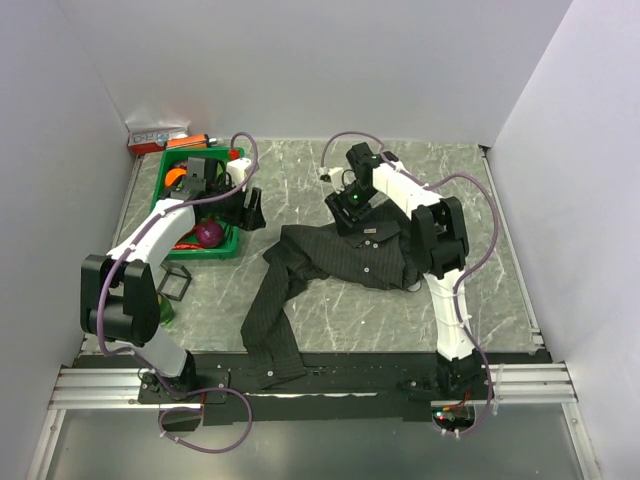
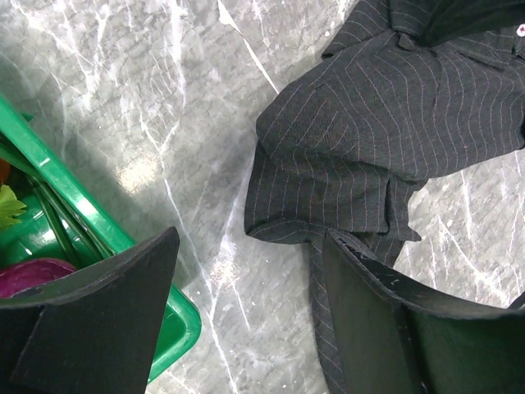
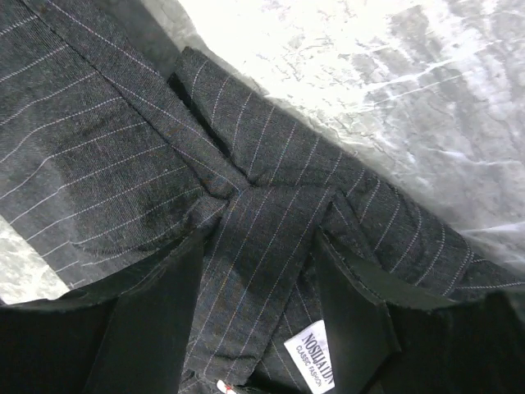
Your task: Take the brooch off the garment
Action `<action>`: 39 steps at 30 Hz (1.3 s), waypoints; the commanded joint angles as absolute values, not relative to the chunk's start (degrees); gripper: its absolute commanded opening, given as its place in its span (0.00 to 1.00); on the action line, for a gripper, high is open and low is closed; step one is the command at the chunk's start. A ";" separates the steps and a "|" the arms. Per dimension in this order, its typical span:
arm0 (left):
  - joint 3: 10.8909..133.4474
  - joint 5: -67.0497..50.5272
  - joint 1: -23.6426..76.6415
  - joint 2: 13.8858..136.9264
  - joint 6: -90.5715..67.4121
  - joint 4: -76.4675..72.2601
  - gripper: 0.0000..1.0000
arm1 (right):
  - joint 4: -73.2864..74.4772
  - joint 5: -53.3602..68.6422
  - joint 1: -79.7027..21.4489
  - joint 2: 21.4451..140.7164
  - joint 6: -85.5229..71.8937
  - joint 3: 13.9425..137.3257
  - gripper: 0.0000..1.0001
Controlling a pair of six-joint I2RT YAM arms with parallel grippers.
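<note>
The garment point(image 1: 340, 262), dark pinstriped cloth, lies crumpled mid-table with one sleeve point(image 1: 268, 330) trailing toward the near edge. My right gripper point(image 1: 346, 216) hovers low over its collar. In the right wrist view the gripper point(image 3: 258, 238) is open, its jaws standing either side of a folded collar strip point(image 3: 262, 246). At that view's bottom edge shows a tiny red and pale speck, seemingly the brooch point(image 3: 221, 387). My left gripper point(image 1: 251, 210) is open and empty over bare table point(image 2: 250, 238), between the basket and the garment point(image 2: 385, 123). A similar red speck point(image 2: 519, 30) shows at the cloth's far right.
A green basket point(image 1: 233, 243) with a purple vegetable point(image 1: 209, 233) and other items sits at left, its rim point(image 2: 98, 222) beside my left finger. An orange box point(image 1: 160, 138) lies at the back left wall. A black square frame point(image 1: 176, 283) rests near the left arm. A white label point(image 3: 316, 353) sits inside the collar.
</note>
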State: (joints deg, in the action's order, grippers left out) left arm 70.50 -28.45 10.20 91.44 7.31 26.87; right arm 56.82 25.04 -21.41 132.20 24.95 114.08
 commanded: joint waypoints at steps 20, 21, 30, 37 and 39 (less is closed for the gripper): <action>76.11 -29.18 10.02 92.46 8.26 25.05 0.76 | 47.24 19.41 -24.52 110.41 29.98 122.35 0.00; 76.37 -29.18 9.93 92.63 8.26 24.61 0.76 | 45.37 19.86 -24.26 106.04 29.19 121.82 0.00; 78.92 -28.04 9.93 92.90 8.09 22.77 0.76 | 30.79 18.39 -20.04 96.16 21.27 132.87 0.00; 79.89 -31.89 10.02 94.83 7.74 19.08 0.76 | 23.03 9.06 -12.31 93.26 20.65 134.16 0.00; 79.63 -33.48 10.37 95.62 7.65 16.62 0.76 | 23.11 8.26 -8.02 89.84 18.91 128.79 0.00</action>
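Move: The fold of the garment I am about to pinch sits between my open right fingers, some 2 cm below their tips. The white label is about 4 cm to my right and 1 cm nearer my base; the upper white button is roughly 9 cm back and 3 cm to the right. The garment's left corner lies about 13 cm left, level with me. From my left hand the fold is some 18 cm right, 2 cm ahead and 12 cm below. I sink my right hand about 2 cm onto the garment beside the label and close my fingers on the fold. Holding it, I swing up fast, nearly 60 cm, tipping the wrist up some 85 degrees until the fingers point forward, and drift about 10 cm right late in the lift. My left hand, open and empty, eases about 4 cm up and 4 cm forward. ##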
